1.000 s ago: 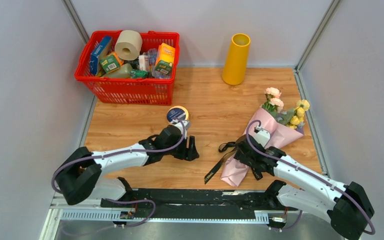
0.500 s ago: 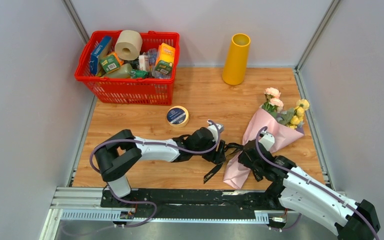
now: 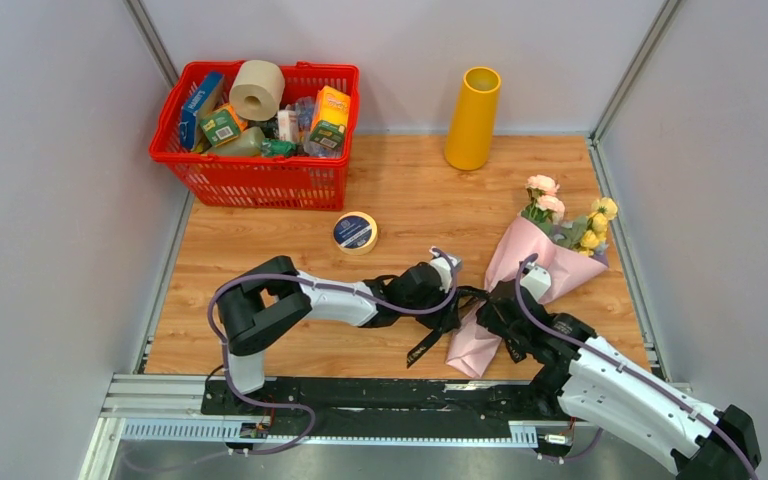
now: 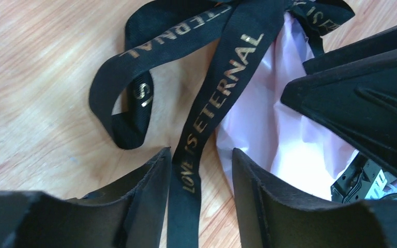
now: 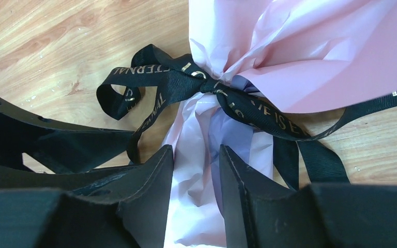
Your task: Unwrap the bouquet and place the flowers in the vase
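Note:
The bouquet (image 3: 545,255) lies on the table at the right, wrapped in lilac-pink paper, with the flowers (image 3: 560,215) pointing to the back. Its black ribbon (image 3: 430,340) is tied in a bow (image 5: 207,85), and a tail trails toward the front. My right gripper (image 3: 495,315) is shut on the bouquet's narrow wrapped end (image 5: 196,206). My left gripper (image 4: 200,151) is open just left of it, straddling the ribbon tail (image 4: 207,113) lettered in gold. There is a gap on the tail's right side. The yellow vase (image 3: 473,117) stands upright at the back, apart from both arms.
A red basket (image 3: 250,180) full of groceries and a beige paper roll (image 3: 257,88) stands at the back left. A blue-labelled roll of tape lies mid-table. Grey walls enclose the wooden table on three sides.
My left arm has swung right from near the tape to the ribbon, its jaws narrowing around the tail. My right gripper has closed on the bouquet's wrapped end.

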Controlling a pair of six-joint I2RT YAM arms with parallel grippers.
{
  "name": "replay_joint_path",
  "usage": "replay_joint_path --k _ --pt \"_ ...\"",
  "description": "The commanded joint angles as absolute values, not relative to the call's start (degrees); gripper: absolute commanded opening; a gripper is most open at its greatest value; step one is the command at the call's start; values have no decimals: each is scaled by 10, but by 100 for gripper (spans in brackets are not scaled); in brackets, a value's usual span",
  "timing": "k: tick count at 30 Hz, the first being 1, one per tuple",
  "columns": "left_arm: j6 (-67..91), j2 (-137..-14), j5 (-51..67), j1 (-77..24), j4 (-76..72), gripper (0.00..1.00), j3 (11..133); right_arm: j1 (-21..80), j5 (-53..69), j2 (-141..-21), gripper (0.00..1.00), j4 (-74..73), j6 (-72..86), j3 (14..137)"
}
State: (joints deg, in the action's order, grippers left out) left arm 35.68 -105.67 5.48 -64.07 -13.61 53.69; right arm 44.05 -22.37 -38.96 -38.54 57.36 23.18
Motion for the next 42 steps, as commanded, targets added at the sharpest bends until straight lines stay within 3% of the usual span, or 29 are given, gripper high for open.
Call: replay_joint_path --k 1,4,6,7,9,11,25,42 --pt "353 -1087 53 -656 -143 53 561 439 -217 -377 41 -372 580 221" --pt "349 -1092 47 -663 -128 45 575 439 -217 -377 40 -373 583 217" --pt "351 -1087 22 -665 -100 35 583 439 -221 -379 40 -371 584 215" --pt "356 -1081 10 -665 -70 23 585 439 -222 -381 40 -368 583 215" --pt "366 -1067 -35 -665 -21 8 591 439 -227 -382 41 -359 579 212" --pt "376 -1050 -75 -665 15 1 588 439 -227 -388 41 -340 567 209" --pt "431 -925 -122 -660 61 0 532 439 -218 -488 43 -186 487 201" --pt "410 -803 -169 -606 144 0 501 434 -265 -599 42 -143 448 221"
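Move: The black ribbon's loose tail runs between the left hand's open fingertips, about 1 cm farther right and 1 cm lower. The knot lies some 4 cm ahead and 5 cm right of that hand, 1 cm up; the wrapper's stem end is 6 cm back, 2 cm right and 1 cm down, and the tape roll 14 cm ahead, 20 cm left and 2 cm down. From the right hand, astride the pink stems, the knot is roughly 5 cm ahead, level sideways, and 3 cm lower. The ribbon tail is pinched by the left fingers, which dip about 1.5 cm right and slightly down as they shut, then draw it left some 12 cm away from the knot, rising and going a little forward, the wrist turning about 20 degrees counter-clockwise. The right hand, fingers still half open astride the wrapped stems, moves about 5 cm forward, also left and slightly down, up towards the knot. ##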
